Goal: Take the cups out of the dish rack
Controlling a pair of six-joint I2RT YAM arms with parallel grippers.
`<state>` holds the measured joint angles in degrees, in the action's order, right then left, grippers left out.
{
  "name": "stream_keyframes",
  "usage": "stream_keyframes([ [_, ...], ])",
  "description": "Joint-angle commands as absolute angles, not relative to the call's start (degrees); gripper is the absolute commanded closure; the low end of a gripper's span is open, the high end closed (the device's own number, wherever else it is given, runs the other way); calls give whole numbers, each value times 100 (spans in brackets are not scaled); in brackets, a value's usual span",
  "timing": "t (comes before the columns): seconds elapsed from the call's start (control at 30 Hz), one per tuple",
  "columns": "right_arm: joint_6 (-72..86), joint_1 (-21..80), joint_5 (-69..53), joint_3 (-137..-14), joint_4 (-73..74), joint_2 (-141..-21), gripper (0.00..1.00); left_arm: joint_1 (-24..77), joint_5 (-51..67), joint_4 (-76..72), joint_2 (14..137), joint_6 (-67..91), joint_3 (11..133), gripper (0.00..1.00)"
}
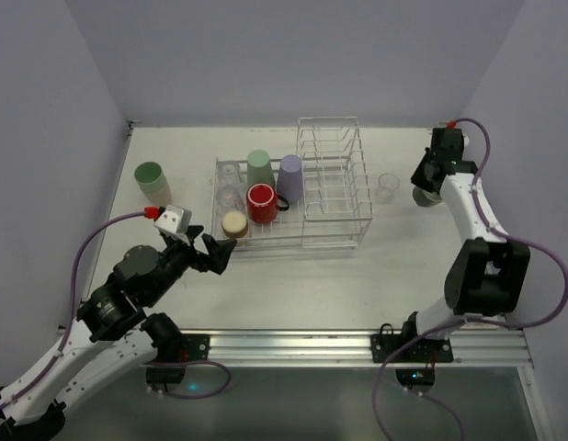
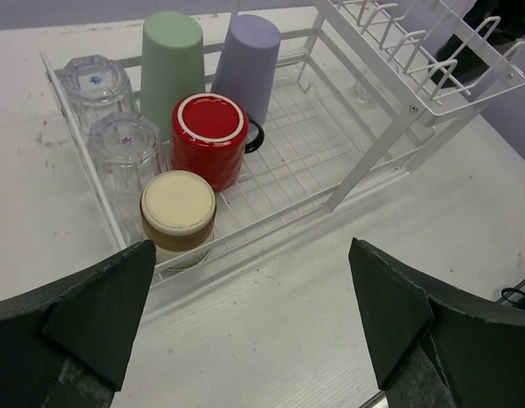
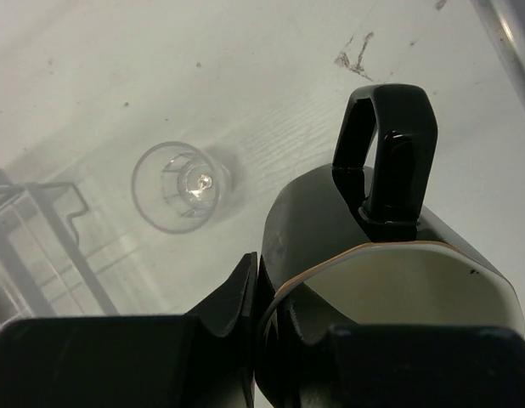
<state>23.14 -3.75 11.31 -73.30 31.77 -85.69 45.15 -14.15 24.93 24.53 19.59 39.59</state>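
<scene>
The white dish rack (image 1: 330,118) stands mid-table. Its basket holds two clear glasses (image 1: 229,172), a pale green tumbler (image 1: 258,168), a lavender tumbler (image 1: 290,176), a red mug (image 1: 262,203) and a tan cup (image 1: 233,224), all upside down. My left gripper (image 1: 215,253) is open and empty just before the basket's near left corner; in the left wrist view the tan cup (image 2: 177,208) is nearest my left gripper (image 2: 254,314). My right gripper (image 3: 275,314) is shut on the rim of the black mug (image 3: 347,221), right of the rack.
A second pale green tumbler (image 1: 153,181) stands on the table far left. A clear glass (image 1: 387,186) stands upright between the rack and the black mug, also in the right wrist view (image 3: 179,187). Walls close the table's left, back and right.
</scene>
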Motion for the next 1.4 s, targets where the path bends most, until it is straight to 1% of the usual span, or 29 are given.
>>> stream_keyframes([
  [0.0,2452,-510,642,-8163,2732,-9086,100,4535,-1301,2487,2373,1696,3964,0],
  [0.17,2443,-510,633,-8411,2830,-9982,100,4526,-1195,2487,2259,1670,3981,0],
  [0.47,2452,-545,764,-8631,2927,-10626,99,4518,-1257,2496,2329,1661,3964,0],
  [0.5,2452,-562,765,-8631,2935,-10661,97,4518,-1292,2505,2338,1670,3964,0],
  [0.63,2426,-580,818,-8648,2935,-10687,82,4509,-1415,2540,2355,1696,3964,0],
  [0.67,2426,-589,809,-8683,2970,-10696,74,4500,-1424,2549,2373,1696,3964,0],
  [0.73,2434,-589,826,-8754,3032,-10670,68,4500,-1468,2558,2399,1705,3964,0],
  [0.77,2443,-589,835,-8771,3050,-10626,62,4509,-1476,2558,2408,1705,3964,0],
  [0.8,2461,-589,826,-8798,3067,-10574,59,4509,-1511,2566,2426,1722,3973,0],
  [0.83,2470,-589,826,-8798,3067,-10408,56,4500,-1581,2575,2461,1731,3981,0],
  [0.87,2487,-598,800,-8824,3059,-10302,50,4500,-1626,2593,2487,1740,3990,0],
  [0.9,2522,-589,765,-8833,3067,-10205,48,4500,-1696,2593,2513,1758,3990,0],
  [1.03,2742,-589,528,-8746,2954,-9573,46,4491,-1819,2637,2724,1924,4052,0],
  [1.17,3067,-580,133,-7903,2199,-8440,45,4500,-1951,2680,3049,2135,4236,0],
  [1.2,3198,-571,45,-7432,1988,-7915,44,4500,-1977,2715,3154,2188,4289,0],
  [1.27,3304,-545,-298,-6911,1356,-7359,43,4500,-2030,2742,3479,2346,4350,0],
  [1.3,3409,-528,-377,-6438,1180,-6852,43,4500,-2030,2742,3611,2390,4403,1],
  [1.33,3462,-493,-474,-6207,917,-6603,43,4509,-2048,2707,3882,2469,4429,2],
  [1.37,3567,-466,-692,-5744,575,-6087,42,4509,-2039,2672,4189,2487,4499,3],
])
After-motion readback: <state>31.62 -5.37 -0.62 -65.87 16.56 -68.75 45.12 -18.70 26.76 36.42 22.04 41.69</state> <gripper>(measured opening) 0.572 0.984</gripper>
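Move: The right hand holds the black mug by its rim; the bare table spot for it lies about 5 cm ahead, 4 cm to the right and 13 cm below. A small clear glass stands 8 cm left of that spot, and the rack's upper tier is some 19 cm left of the hand, about level with it fore and aft. From the open left hand, the tan cup is about 11 cm ahead, 1 cm left and 20 cm down; the red mug is 5 cm beyond it and 7 cm to its right, an octagonal glass 6 cm beyond and 3 cm to its left. Still pinching the black mug's rim, the right hand lowers it about 9 cm and 5 cm forward onto the table beside the small glass, opens to let go, then rises some 20 cm and draws back, fingers tipping up over 30 degrees. The left hand hovers, still open, then at the end dips about 4 cm and eases forward towards the tan cup. ##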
